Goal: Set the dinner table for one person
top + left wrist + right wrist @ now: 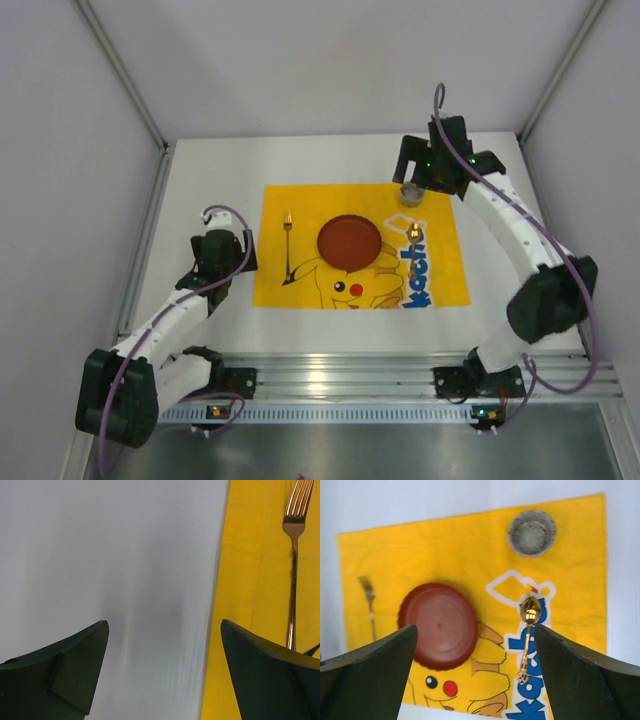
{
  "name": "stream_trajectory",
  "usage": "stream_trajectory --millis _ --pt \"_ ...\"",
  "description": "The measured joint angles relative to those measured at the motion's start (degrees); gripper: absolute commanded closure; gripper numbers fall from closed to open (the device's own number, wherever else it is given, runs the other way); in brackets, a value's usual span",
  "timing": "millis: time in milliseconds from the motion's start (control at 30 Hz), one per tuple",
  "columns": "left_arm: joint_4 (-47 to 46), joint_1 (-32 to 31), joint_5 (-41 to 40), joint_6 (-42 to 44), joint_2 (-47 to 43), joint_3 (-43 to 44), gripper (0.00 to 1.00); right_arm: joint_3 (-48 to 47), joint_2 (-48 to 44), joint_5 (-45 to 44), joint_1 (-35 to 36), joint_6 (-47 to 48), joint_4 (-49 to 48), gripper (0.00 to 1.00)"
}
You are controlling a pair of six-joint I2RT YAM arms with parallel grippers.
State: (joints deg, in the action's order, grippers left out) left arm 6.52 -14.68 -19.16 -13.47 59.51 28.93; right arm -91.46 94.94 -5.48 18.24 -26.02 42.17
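The white dinner table [210, 180] carries a yellow cartoon-print cloth [300, 205]. On the cloth lie a fork [287, 250] at the left, a dark red plate [349, 241] in the middle, a gold spoon [413, 245] to its right and a grey cup [410, 193] at the far right corner. My left gripper [236, 258] is open and empty, low over the bare table [100, 555] just left of the cloth edge and the fork [293, 565]. My right gripper [422, 168] is open and empty, raised high near the cup [532, 533], looking down on the plate [439, 625] and spoon [527, 640].
Grey walls with metal frame posts [120, 70] close in the table on the left, right and back. An aluminium rail [340, 375] with both arm bases runs along the near edge. Bare table surrounds the cloth on all sides.
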Motion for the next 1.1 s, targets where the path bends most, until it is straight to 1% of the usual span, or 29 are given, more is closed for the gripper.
stream_trajectory --millis 133,167,233,333,433,600,700,800,933,1100 --pt "-15.0 0.7 0.2 3.9 1.4 -6.7 0.01 13.6 -19.4 1.2 5.6 1.3 -6.7 0.00" --pt "-20.2 0.9 0.3 4.8 3.2 -8.4 0.01 17.5 -23.9 2.3 6.8 1.2 -7.6 0.00" --pt "-27.5 1.5 0.5 5.8 7.1 -10.9 0.02 24.2 -30.9 3.5 7.7 0.3 -8.9 0.00" --pt "-33.9 2.5 0.5 6.6 13.8 -12.0 0.02 33.5 -39.9 3.3 7.9 -1.3 -8.9 0.00" --pt "-40.3 3.5 1.2 6.8 18.2 -11.6 0.02 40.2 -47.7 2.5 7.9 -2.0 -8.1 0.00" --pt "-43.3 4.6 3.3 7.7 24.8 -6.2 0.02 45.1 -58.9 1.9 7.9 -0.9 -8.0 0.00" --pt "-44.7 5.3 5.3 9.0 24.9 -5.7 0.01 46.2 -64.5 1.0 7.9 -0.5 -8.3 0.00" --pt "-45.2 8.0 7.0 9.2 24.1 -6.1 0.02 47.2 -69.9 -0.3 7.9 -0.6 -8.2 0.00" --pt "-45.6 13.0 8.3 9.0 21.9 -7.2 0.02 47.2 -73.8 -1.6 7.9 -1.2 -7.4 0.00" --pt "-47.8 16.2 11.8 8.9 19.9 -10.1 0.02 47.2 -75.3 -2.4 7.9 -1.7 -4.4 0.00"
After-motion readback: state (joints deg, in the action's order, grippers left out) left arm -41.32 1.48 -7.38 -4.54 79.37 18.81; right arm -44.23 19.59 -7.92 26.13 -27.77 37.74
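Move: My right hand has just left the cup, which stands on the mat some 10 cm ahead, perhaps 2 cm to the right and about 17 cm below my open fingers. The spoon's middle is about 6 cm back, almost in line below me, and the plate's about 4 cm back and 18 cm to the left, both roughly 20 cm down. From my left hand the cup lies about 22 cm ahead, 50 cm to the right and a little lower. I pull my empty right hand well back from the cup, about 23 cm towards my base, rising some 5 cm, dipping, then climbing again. It drifts left briefly, then swings right towards the mat's near right corner, its open fingers tipping up about 30 degrees. My left hand, also open, reaches about 8 cm forward with a shallow dip, then shifts some 5 cm left, away from the mat, fingers tipping up. ##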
